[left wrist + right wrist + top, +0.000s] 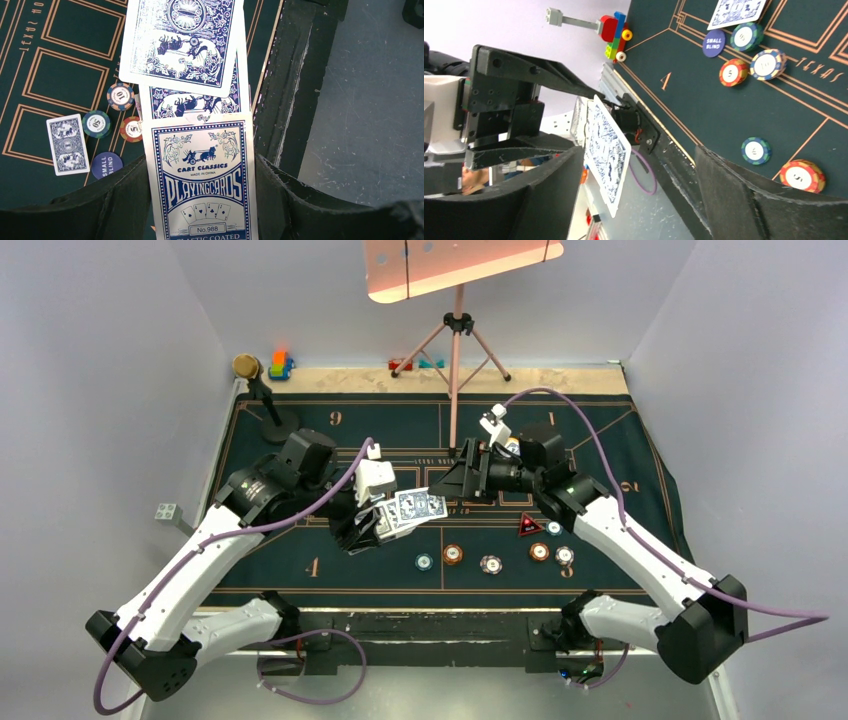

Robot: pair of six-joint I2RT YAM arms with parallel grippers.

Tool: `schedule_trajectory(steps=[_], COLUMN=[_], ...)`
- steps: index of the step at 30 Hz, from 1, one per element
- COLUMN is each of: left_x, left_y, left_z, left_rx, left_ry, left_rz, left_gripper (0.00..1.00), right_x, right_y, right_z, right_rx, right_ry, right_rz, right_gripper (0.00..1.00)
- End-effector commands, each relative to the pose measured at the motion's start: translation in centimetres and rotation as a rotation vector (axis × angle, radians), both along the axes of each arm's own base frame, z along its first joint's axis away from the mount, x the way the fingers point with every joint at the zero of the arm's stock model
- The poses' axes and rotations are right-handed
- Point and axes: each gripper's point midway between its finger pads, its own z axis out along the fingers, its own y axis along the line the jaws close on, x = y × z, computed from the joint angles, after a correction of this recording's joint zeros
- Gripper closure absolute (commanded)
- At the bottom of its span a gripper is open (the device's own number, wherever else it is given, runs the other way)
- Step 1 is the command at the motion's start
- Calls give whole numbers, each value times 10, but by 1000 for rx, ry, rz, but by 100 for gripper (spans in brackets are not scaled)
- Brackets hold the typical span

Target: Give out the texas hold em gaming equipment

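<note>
My left gripper [365, 530] [200, 165] is shut on a blue-and-white playing card box [200, 180], held above the felt. Blue-backed cards [412, 506] [180, 45] stick out of its end. My right gripper [447, 483] [639, 152] is open around the tip of the top card [606, 150], which lies close to its left finger. On the felt lie a teal chip [424, 562], an orange chip [453, 554], a pinkish-white chip [490, 564], the red-black triangular marker [529, 526], more chips [539, 551], a single card [67, 144] and a dark blue "small blind" disc [106, 165].
The gold-topped black stand [262, 395] is at the back left of the green felt mat [300, 570]. A pink tripod [458, 340] stands at the back centre. Toy blocks [281, 364] [616, 32] sit off the mat. A black rail [430, 625] runs along the near edge.
</note>
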Motion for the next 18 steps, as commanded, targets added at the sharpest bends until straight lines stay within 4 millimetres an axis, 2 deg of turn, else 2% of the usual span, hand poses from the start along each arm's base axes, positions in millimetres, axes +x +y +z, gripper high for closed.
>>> schedule_trajectory(steps=[1,6,18], left_x=[1,1,1], left_y=[-3,-2,-2], left_z=[16,16,13], left_rx=[-49,-48,-40], left_ry=[-50,-50,-48], left_rz=[-16,-14,-13], left_gripper=[100,100,100], right_x=[-9,-10,-9], right_y=[7,6,3], right_z=[21,18,28], right_rx=[89,82,68], right_ry=[-15,-1,-19], right_rz=[25,10,1], right_gripper=[24,48,85])
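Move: My right hand goes for the top playing card fanned out of the deck in my left hand. The card's middle is about 5 cm left, 3 cm back and 1 cm below; from my left hand it is some 9 cm right, 3 cm ahead and a little lower. The held card box lies roughly 12 cm left and 5 cm back of my right hand. Down on the table, about 17 cm below that hand, the orange chips sit some 4 cm back and 1 cm right. I shut my right fingers on the outer end of the top card, from nearly wide open to about a fifth, one pad to each face near its far corner. That hand otherwise all but stays put, easing back only about half a centimetre as it settles. My left hand holds the box and cards still against it. ##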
